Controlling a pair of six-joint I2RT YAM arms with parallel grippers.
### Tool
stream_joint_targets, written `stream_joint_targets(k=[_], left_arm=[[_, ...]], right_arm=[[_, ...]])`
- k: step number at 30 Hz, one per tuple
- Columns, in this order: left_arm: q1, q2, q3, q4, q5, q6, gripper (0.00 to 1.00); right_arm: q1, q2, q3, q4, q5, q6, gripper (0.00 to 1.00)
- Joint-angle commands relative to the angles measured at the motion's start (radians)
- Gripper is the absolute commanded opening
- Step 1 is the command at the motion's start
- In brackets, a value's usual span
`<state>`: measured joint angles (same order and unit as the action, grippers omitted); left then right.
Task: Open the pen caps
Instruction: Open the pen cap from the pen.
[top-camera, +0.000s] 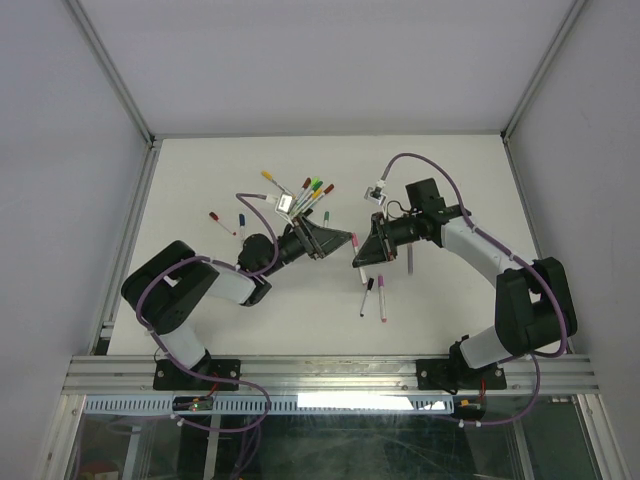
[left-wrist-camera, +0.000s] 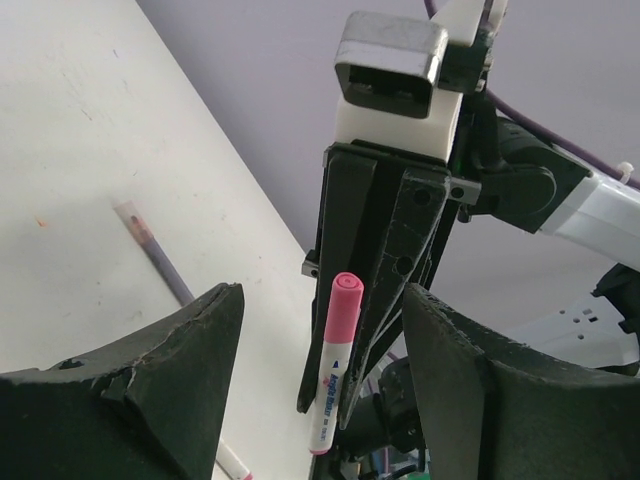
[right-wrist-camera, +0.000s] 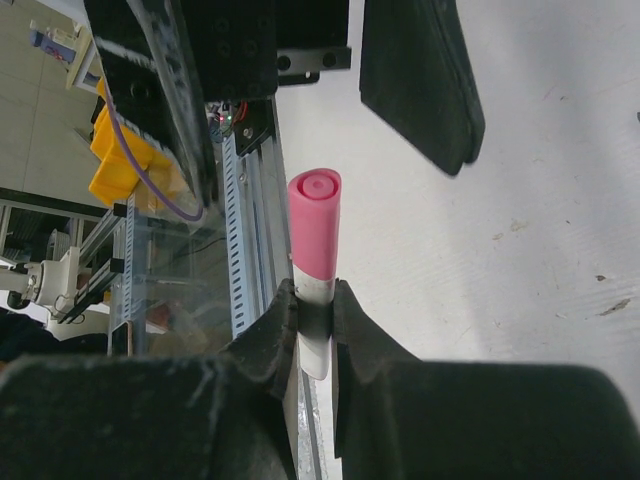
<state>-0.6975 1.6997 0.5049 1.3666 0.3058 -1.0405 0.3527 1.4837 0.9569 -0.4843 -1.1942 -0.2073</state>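
Note:
My right gripper (right-wrist-camera: 315, 300) is shut on the white barrel of a pink pen (right-wrist-camera: 318, 345) and holds it above the table. The pen's pink cap (right-wrist-camera: 315, 225) sticks out past the fingertips toward my left gripper (left-wrist-camera: 322, 300). That gripper is open, with a finger (left-wrist-camera: 160, 380) on each side of the pink cap (left-wrist-camera: 344, 305) and a gap to it on both sides. In the top view the two grippers meet tip to tip at mid-table, left (top-camera: 338, 243) and right (top-camera: 362, 252), with the pink cap (top-camera: 354, 240) between them.
Several capped pens (top-camera: 305, 195) lie fanned out behind the left gripper. A red pen (top-camera: 218, 218) and a blue one (top-camera: 241, 221) lie at the left. Two more pens (top-camera: 372, 293) lie in front of the grippers. A grey-purple pen (left-wrist-camera: 160, 258) rests on the table.

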Motion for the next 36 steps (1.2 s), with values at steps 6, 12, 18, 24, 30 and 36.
stream_joint_targets(k=[6,12,18,24,30,36], left_arm=[[-0.064,-0.04,0.061,-0.08,-0.088,0.067,0.57],[-0.064,-0.011,0.081,-0.047,-0.078,0.05,0.5],[-0.064,-0.018,0.089,-0.061,-0.066,0.059,0.37],[-0.063,-0.01,0.086,-0.039,-0.029,0.056,0.37],[-0.066,0.009,0.081,-0.018,0.006,0.054,0.38],[-0.067,0.015,0.08,-0.01,0.007,0.059,0.23]], right_arm=[[0.012,-0.009,0.056,-0.006,-0.027,-0.027,0.0],[0.017,-0.004,0.055,-0.01,-0.031,-0.03,0.0],[0.022,0.009,0.065,-0.026,-0.027,-0.041,0.0],[0.022,0.012,0.069,-0.028,-0.038,-0.035,0.0],[0.021,0.028,0.08,-0.039,-0.065,-0.034,0.0],[0.022,0.033,0.079,-0.042,-0.07,-0.033,0.0]])
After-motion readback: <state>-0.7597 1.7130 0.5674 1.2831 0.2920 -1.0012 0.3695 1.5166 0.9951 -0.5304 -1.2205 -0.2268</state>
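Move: About 4 cm to the right of the left hand, level with it fore and aft and a centimetre lower, is the pink cap of the upright pen. From the right hand, which already holds the pen just under it, the cap is some 4 cm above, 1 cm ahead and 1 cm left. On the table roughly 18 cm below the left hand, the black pen is 8 cm right and 2 cm back, the magenta pen 11 cm right and 3 cm back, the green pen 18 cm ahead and 2 cm left. Easing about 2.5 cm to the right, the left hand brings its open fingers around the pink cap, dipping slightly, rising a centimetre or so and settling again while drifting about 1 cm back. Its fingers close to roughly half their starting gap, one on each side of the cap; a firm grip isn't visible yet. The right hand keeps the pen pinched below the cap, almost still. ##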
